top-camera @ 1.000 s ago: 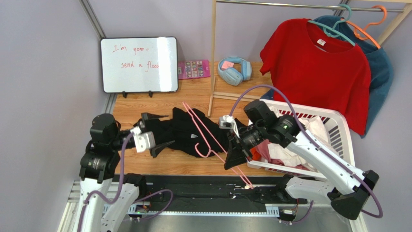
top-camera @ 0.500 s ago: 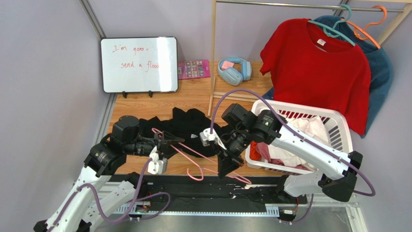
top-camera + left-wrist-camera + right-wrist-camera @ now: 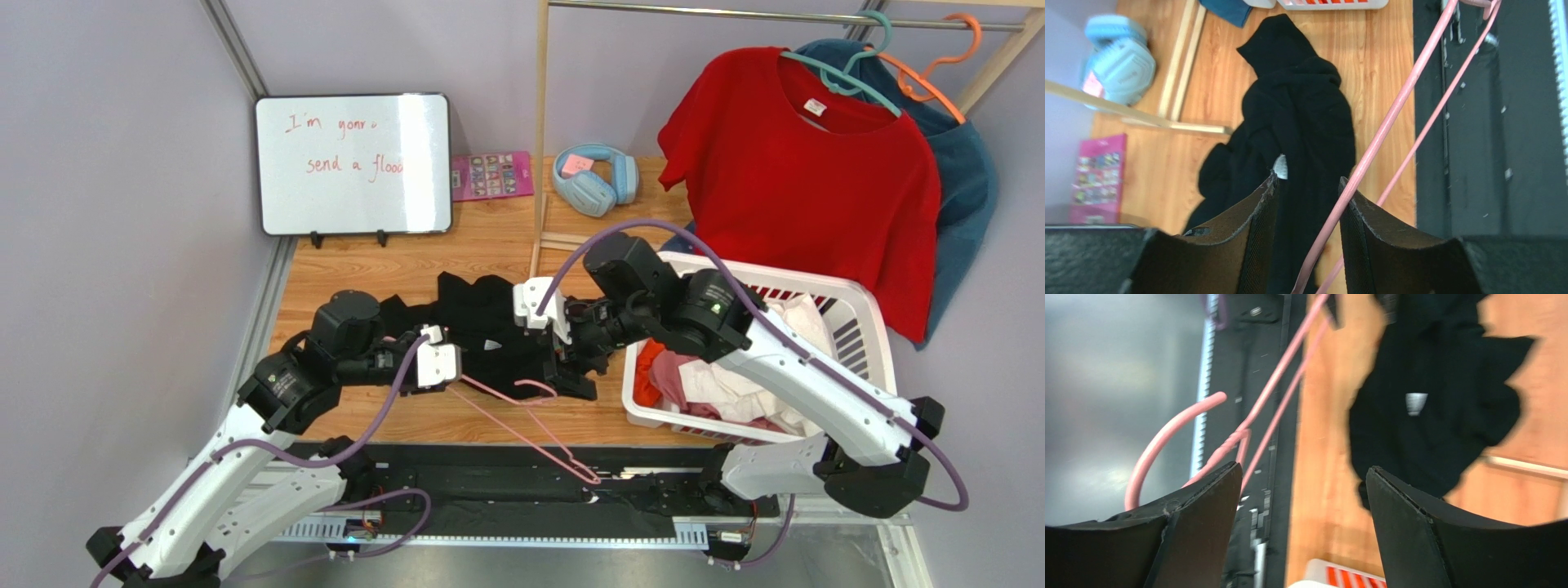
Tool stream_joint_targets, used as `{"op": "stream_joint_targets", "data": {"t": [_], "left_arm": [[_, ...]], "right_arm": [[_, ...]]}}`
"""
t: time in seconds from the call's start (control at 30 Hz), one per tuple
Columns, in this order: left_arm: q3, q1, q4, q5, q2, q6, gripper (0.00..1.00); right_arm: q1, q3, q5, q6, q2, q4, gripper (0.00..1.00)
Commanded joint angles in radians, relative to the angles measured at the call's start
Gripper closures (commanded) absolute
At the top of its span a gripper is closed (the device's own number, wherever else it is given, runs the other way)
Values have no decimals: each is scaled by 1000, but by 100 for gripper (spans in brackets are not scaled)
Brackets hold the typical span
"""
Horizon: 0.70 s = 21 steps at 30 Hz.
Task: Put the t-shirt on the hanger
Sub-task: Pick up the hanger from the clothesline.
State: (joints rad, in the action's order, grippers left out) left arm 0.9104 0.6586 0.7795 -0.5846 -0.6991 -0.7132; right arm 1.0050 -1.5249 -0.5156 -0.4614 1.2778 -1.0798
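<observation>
The black t-shirt (image 3: 491, 325) lies crumpled on the wooden table, its white neck label showing in both wrist views (image 3: 1303, 122) (image 3: 1438, 404). The pink wire hanger (image 3: 528, 431) slants from beside my left gripper out over the black front rail. My left gripper (image 3: 466, 374) (image 3: 1306, 177) is half closed, and the hanger wire (image 3: 1385, 122) runs between its fingers against the right one, with a gap on the other side. My right gripper (image 3: 574, 368) (image 3: 1304, 467) hangs open and empty over the shirt's near edge. The hanger (image 3: 1289, 355) is off to its left.
A white laundry basket (image 3: 859, 319) of clothes stands right of the shirt. A red t-shirt (image 3: 810, 172) and a teal shirt (image 3: 969, 172) hang on the wooden rack (image 3: 540, 147). A whiteboard (image 3: 353, 163), a pink card (image 3: 491, 175) and blue headphones (image 3: 595, 178) sit at the back.
My right gripper has opened, let go of the hanger and moved back over the shirt. My left gripper has reached right and narrowed round the wire. The hanger now hangs lower.
</observation>
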Motion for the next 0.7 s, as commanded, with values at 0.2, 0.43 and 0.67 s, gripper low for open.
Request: {"op": "stream_joint_targets", "data": {"t": [0.2, 0.43, 0.67], "left_arm": [[-44, -63, -102, 17, 44, 327, 100], [-50, -99, -100, 40, 56, 388, 100], [-41, -125, -172, 62, 6, 504, 100]], "right_arm": [[-40, 68, 193, 4, -136, 191, 0], [-406, 121, 25, 156, -210, 228, 0], [-410, 241, -187, 306, -301, 421, 0]]}}
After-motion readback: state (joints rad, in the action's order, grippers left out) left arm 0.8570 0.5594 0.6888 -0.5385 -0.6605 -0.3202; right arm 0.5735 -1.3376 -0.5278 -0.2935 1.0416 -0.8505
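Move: The left hand already holds the hanger by one end, and the black t-shirt's middle lies some 23 cm below it, about 5 cm ahead and 5 cm to its right. From the empty right hand the t-shirt's middle is about 3 cm ahead, 9 cm to the left and 27 cm below; the hanger's middle is roughly 9 cm back, 4 cm to the left and 5 cm below, and the laundry basket's middle about 38 cm to the right, level with it fore and aft, some 22 cm below. The right hand, already clear of its grip on the hanger, spreads its fingers fully, rises a little first, then sweeps forward about 10 cm and some 7 cm to the right, away from the hanger and towards the t-shirt's sleeve end by the basket, turning some 30 degrees clockwise and easing back slightly at the end. Meanwhile the left hand keeps its pinch on the hanger's end and, shifting only a couple of centimetres forward and left, turns counter-clockwise by about 20 degrees to swing the hanger's free end forward. ##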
